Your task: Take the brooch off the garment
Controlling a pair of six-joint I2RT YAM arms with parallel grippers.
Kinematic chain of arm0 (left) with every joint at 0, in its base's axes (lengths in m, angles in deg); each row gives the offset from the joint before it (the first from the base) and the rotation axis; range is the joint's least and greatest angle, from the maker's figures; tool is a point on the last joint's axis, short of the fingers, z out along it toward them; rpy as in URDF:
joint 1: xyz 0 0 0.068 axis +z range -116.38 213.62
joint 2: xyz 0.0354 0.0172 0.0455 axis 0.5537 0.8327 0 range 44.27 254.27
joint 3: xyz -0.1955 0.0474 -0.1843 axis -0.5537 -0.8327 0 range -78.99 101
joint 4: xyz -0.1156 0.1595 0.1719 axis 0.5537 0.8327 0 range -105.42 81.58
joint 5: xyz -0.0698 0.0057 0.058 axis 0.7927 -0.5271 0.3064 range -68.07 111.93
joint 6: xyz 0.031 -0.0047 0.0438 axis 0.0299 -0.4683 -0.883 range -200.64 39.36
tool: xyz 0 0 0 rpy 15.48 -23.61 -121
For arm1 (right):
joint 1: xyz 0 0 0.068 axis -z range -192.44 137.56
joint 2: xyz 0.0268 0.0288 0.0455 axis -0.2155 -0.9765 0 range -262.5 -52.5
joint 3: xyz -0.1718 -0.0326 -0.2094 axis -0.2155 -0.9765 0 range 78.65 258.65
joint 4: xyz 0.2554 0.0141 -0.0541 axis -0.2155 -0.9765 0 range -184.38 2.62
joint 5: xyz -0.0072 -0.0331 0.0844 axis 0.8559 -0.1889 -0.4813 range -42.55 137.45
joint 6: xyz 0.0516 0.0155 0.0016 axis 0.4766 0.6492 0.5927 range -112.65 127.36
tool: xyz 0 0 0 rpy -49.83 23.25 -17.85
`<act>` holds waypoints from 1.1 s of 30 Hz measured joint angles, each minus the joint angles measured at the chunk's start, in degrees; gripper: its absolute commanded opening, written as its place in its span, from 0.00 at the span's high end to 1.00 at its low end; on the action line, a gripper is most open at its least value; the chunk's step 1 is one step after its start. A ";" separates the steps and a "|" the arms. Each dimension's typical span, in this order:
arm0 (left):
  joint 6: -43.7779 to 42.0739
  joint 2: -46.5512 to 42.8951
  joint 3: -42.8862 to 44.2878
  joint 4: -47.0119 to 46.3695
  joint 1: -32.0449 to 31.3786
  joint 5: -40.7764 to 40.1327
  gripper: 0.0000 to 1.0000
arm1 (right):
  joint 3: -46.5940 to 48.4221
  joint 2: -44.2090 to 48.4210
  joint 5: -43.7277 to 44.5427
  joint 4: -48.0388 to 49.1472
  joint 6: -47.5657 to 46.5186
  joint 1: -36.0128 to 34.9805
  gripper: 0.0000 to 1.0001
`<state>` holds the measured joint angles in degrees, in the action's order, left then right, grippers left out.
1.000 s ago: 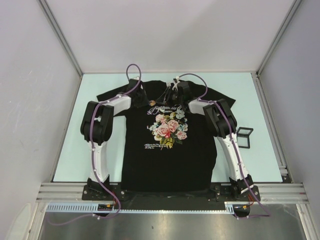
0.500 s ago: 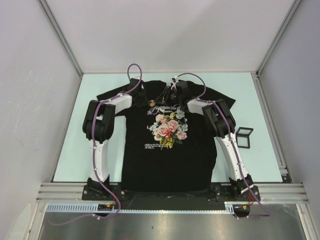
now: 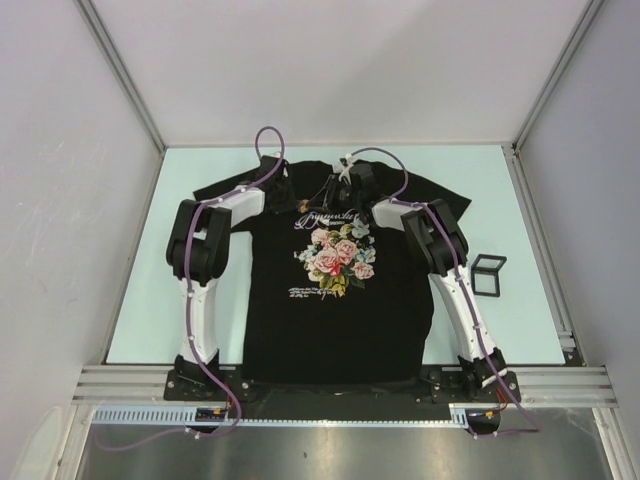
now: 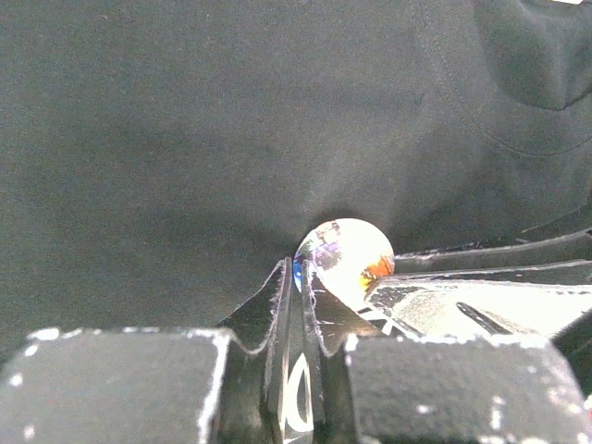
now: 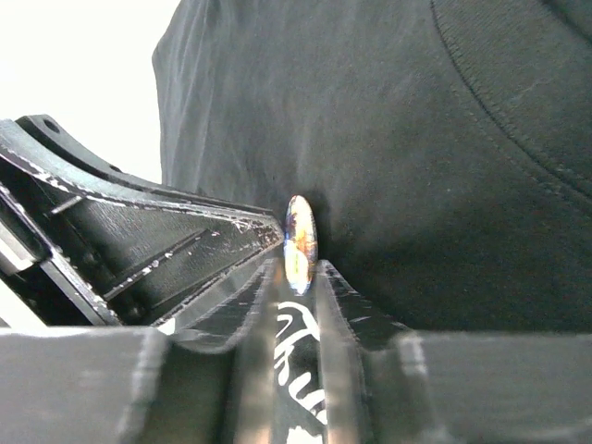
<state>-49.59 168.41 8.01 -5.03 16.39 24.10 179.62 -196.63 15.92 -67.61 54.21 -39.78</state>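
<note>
The garment (image 3: 340, 310), a black T-shirt with a rose print, lies flat on the table. The brooch (image 4: 344, 254) is a small shiny round disc on the chest near the white lettering (image 3: 325, 212). In the right wrist view the brooch (image 5: 300, 242) shows edge-on. My left gripper (image 4: 298, 277) is shut on a pinch of the shirt's fabric just left of the disc. My right gripper (image 5: 298, 268) is closing its tips on the disc's lower edge. In the top view both grippers meet below the collar, left gripper (image 3: 292, 200) and right gripper (image 3: 332, 196). There the brooch is a small glint.
A small black open frame (image 3: 488, 272) stands on the mint table (image 3: 140, 300) right of the shirt. Grey walls close in the left, right and back. The right gripper's finger (image 4: 481, 287) lies just beside the left jaws.
Both pairs of jaws have narrowed. The left ones now pinch the fabric. The right gripper has edged left and is closing around the brooch.
</note>
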 measured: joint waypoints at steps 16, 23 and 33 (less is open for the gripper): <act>2.05 -4.39 -7.74 -4.72 3.17 5.51 0.65 | 3.06 3.65 14.23 -10.49 -16.59 -4.98 1.00; 7.28 -7.30 -12.59 -11.08 7.61 10.78 0.60 | 10.62 3.67 31.30 -22.08 -28.85 -11.06 1.00; 17.73 -7.87 -16.46 -19.80 10.01 17.27 0.52 | 12.09 3.67 40.92 -25.22 -37.48 -14.60 1.00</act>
<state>-31.87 160.54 -8.45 -24.83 26.40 41.37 191.70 -192.96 56.84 -92.83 16.72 -54.38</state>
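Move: The brooch is already at both fingertips. Its middle lies roughly 2 cm to the right of the left hand point and about level fore and aft, and about 1 cm to the left of the right hand point. From the right hand, the white lettering is centred about 6 cm right and 3 cm back. The flower print is some 13 cm back and 7 right, and the neck label some 10 cm ahead and 7 right. The right fingers shut on the brooch's rim, pinching it between their tips. The left fingers then open off its opposite edge and back away, about 4 cm left and 3 up, their tips swinging rightward. Keeping its pinch, the right hand carries on left and up, about 3 cm in all, rolling over some 50 degrees until its fingers point more steeply down. ##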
